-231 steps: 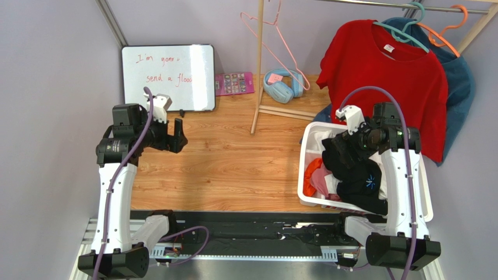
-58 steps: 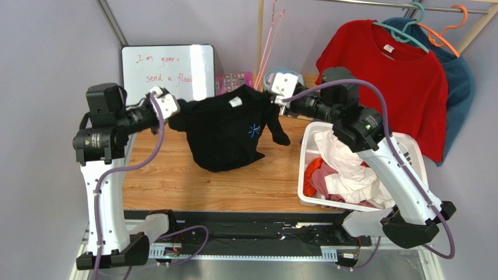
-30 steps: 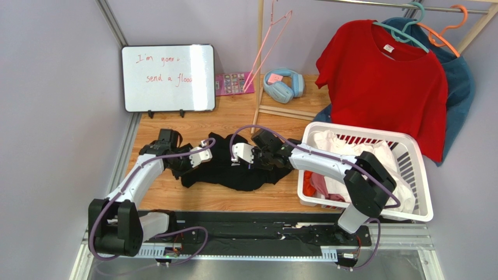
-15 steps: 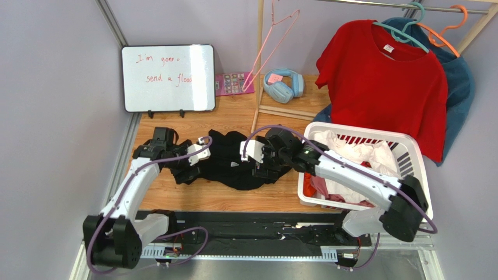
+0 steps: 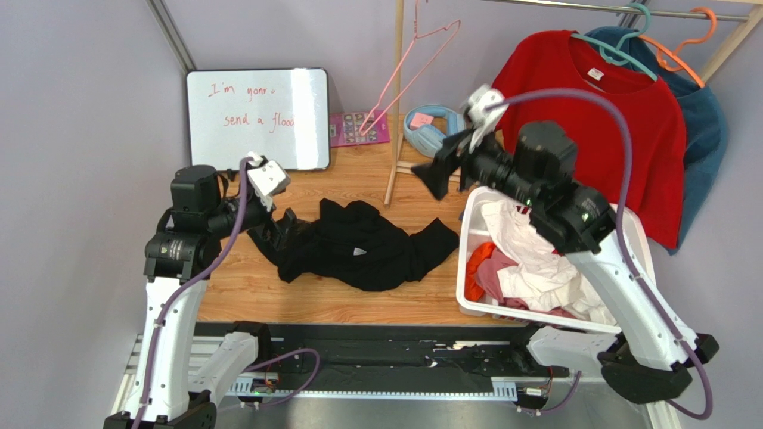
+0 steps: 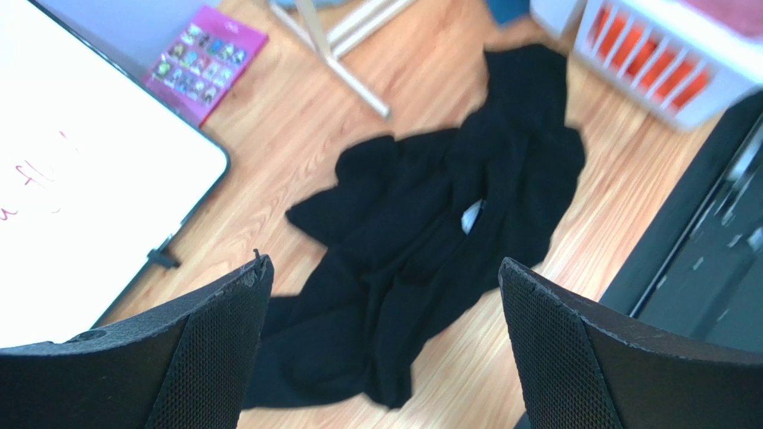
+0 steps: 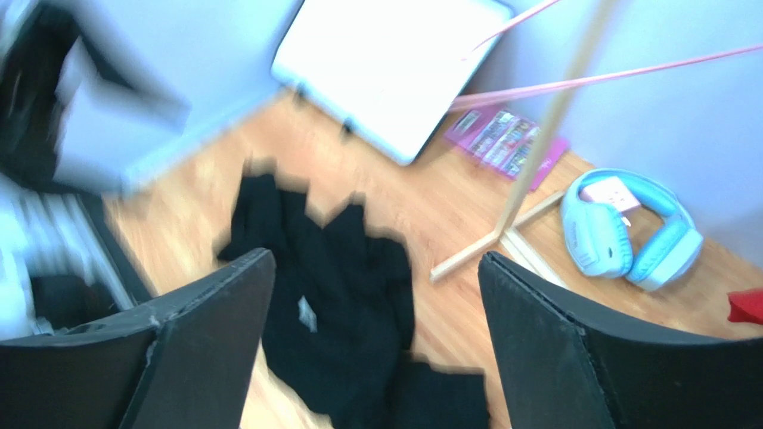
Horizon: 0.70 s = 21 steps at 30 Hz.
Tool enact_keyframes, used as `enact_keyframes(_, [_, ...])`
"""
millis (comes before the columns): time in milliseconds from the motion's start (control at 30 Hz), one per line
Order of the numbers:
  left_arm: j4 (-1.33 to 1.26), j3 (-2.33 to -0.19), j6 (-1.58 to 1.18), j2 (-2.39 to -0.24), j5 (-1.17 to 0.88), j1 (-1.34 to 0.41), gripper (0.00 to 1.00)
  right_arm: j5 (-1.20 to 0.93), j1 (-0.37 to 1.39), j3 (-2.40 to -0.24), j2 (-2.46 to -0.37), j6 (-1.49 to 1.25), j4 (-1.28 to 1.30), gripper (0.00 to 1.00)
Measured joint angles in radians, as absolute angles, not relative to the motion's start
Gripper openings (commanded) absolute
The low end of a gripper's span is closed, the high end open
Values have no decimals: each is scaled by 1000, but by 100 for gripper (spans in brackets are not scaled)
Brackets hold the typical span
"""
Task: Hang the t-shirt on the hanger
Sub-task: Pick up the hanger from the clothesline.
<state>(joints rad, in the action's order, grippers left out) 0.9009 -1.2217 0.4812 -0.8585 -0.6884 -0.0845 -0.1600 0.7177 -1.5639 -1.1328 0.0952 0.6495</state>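
Observation:
The black t-shirt [image 5: 358, 255] lies crumpled on the wooden table, its white neck label facing up; it also shows in the left wrist view [image 6: 430, 241] and the right wrist view [image 7: 349, 304]. The pink wire hanger [image 5: 407, 63] hangs at the back from the rack, and its wires cross the top of the right wrist view [image 7: 582, 82]. My left gripper [image 5: 279, 231] hovers open over the shirt's left end [image 6: 383, 268], holding nothing. My right gripper [image 5: 441, 165] is raised above the shirt's right end, open and empty [image 7: 376, 259].
A white laundry basket [image 5: 627, 223] with clothes stands at the right. A red t-shirt [image 5: 591, 125] and a teal shirt [image 5: 707, 116] hang behind it. A whiteboard [image 5: 258, 118], blue headphones [image 5: 434, 125] and the rack's wooden post [image 5: 394, 116] stand at the back.
Both grippers opened and let go of the black t-shirt, which now lies loose on the table. Both arms lifted; the right one rose high toward the rack.

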Motion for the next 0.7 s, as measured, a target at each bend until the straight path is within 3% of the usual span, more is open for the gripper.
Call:
enact_keyframes(167, [802, -1259, 285, -854, -698, -84, 99, -169, 507, -1824, -1356, -237, 514, 72])
enact_keyframes(433, [773, -1259, 210, -820, -633, -84, 99, -204, 479, -2017, -1648, -502, 399, 70])
enact_keyframes(700, [774, -1259, 207, -767, -572, -84, 99, -219, 479, -2071, -1769, -623, 322, 66])
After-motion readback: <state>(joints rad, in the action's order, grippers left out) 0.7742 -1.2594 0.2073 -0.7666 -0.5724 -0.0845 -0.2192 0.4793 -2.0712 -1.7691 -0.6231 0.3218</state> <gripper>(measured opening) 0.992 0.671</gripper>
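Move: The pink hanger hangs about 22 cm ahead of the right hand, roughly 5 cm to its left and some 3 cm higher. The wooden post stands just behind it, about 25 cm ahead of the hand and 6 cm left. The blue headphones lie on the table about 32 cm ahead, 6 cm right and 34 cm below. From the left hand the hanger is some 29 cm ahead, 33 cm right and 13 cm up. Send the right gripper quickly some 20 cm forward to the pink hanger, rising at first, then swinging in to the left and sinking a little as it slows beside the post. Roll the wrist about 40 degrees, left side up, so the fingers come nearly level, and narrow them partly without shutting. Lift the open left gripper about 5 cm, clear above the black t-shirt. ##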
